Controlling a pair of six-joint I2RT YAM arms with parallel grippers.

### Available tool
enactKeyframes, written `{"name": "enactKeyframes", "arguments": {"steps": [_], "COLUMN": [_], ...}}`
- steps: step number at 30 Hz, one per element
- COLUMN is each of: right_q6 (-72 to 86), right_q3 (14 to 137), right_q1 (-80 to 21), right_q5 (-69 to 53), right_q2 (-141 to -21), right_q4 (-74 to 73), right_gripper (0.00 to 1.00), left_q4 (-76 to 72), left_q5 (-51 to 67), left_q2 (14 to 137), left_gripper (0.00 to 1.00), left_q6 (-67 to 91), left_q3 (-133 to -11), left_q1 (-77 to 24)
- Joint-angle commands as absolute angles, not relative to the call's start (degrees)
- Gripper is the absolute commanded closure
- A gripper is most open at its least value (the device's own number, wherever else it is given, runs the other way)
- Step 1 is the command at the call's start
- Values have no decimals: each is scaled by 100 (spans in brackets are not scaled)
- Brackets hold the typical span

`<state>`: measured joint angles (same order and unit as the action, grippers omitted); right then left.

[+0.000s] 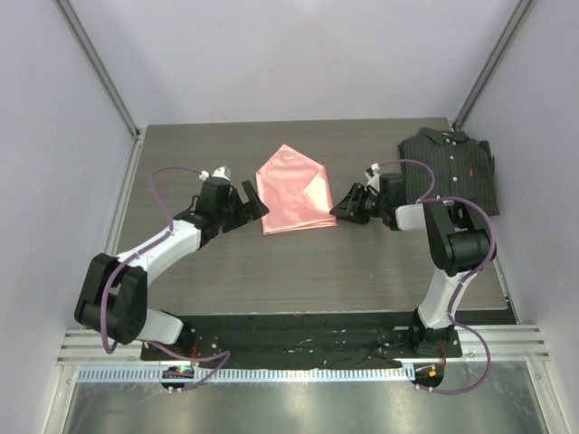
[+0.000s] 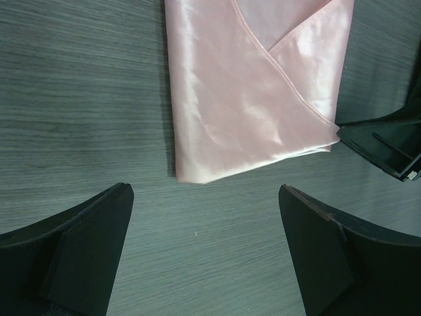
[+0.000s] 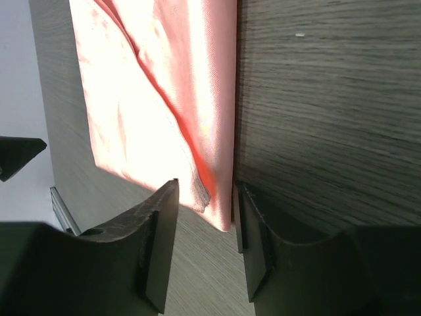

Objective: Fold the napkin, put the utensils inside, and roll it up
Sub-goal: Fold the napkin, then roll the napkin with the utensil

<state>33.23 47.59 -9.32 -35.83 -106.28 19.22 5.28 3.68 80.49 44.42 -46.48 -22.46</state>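
Observation:
The salmon-pink napkin lies folded on the table, one flap laid diagonally across it. My left gripper hovers just off the napkin's near-left corner, jaws wide open over bare wood. My right gripper is at the near-right corner. In the right wrist view its jaws stand a little apart, astride the corner tip of the napkin; a gap shows beside the cloth. The right gripper's fingers also show at the edge of the left wrist view. The utensils are out of view.
A dark pinstriped folded shirt lies at the back right, just behind the right arm. Grey walls enclose the table on three sides.

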Motion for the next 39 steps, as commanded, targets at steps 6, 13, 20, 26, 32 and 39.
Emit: {"name": "enactKeyframes", "arguments": {"steps": [6,13,20,26,32,39], "right_q6": [2980,3137,3392,3419,3419,3463], "right_q3": [4896,4843,4150,3578,3340,3226], "right_q1": [-1142,-1204,-1301,-1301,-1309,-1309], "right_q5": [-3296,-3253,-2621,-2364,-2294,-2338], "right_q2": [-10802,-10688,-9889,-9010,-8710,-8657], "right_q4": [1486,1328,845,431,343,413], "right_gripper": [73,99,99,99,99,99], "left_q4": [668,685,563,-315,-1396,-1819], "left_q5": [404,361,395,852,1344,1442], "left_q2": [7875,7805,7559,7690,8577,9290], "left_gripper": [2,3,9,18,22,33], "left_q6": [4360,4359,4456,4868,5203,5414], "left_q3": [-4544,-4351,-3982,-3525,-3559,-3709], "left_q1": [-2215,-2215,-2215,-2224,-2452,-2549]}}
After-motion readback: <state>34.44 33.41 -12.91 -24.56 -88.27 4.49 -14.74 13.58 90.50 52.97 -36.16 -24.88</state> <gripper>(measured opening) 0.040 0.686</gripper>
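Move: Just under the right hand, about 2 cm back, 1 cm left and 2 cm lower, is the folded napkin's near right corner; its near left corner is some 21 cm left and 4 cm back, and the napkin's far tip about 24 cm ahead and 15 cm left. The dark shirt lies about 34 cm right and 12 cm ahead. The left hand has the near left corner roughly 10 cm below it, 2 cm back and 1 cm right, the near right corner some 23 cm right and level. Settling slightly down and back, the right hand shuts its fingers on the napkin's near right corner, then drags it about 8 cm back and a little right, low over the table, tilting the fingers some 15 degrees steeper. Meanwhile the left hand sinks about 6.5 cm towards the near left corner, first easing back, then swinging right and slightly forward as its wide fingers partly close. ##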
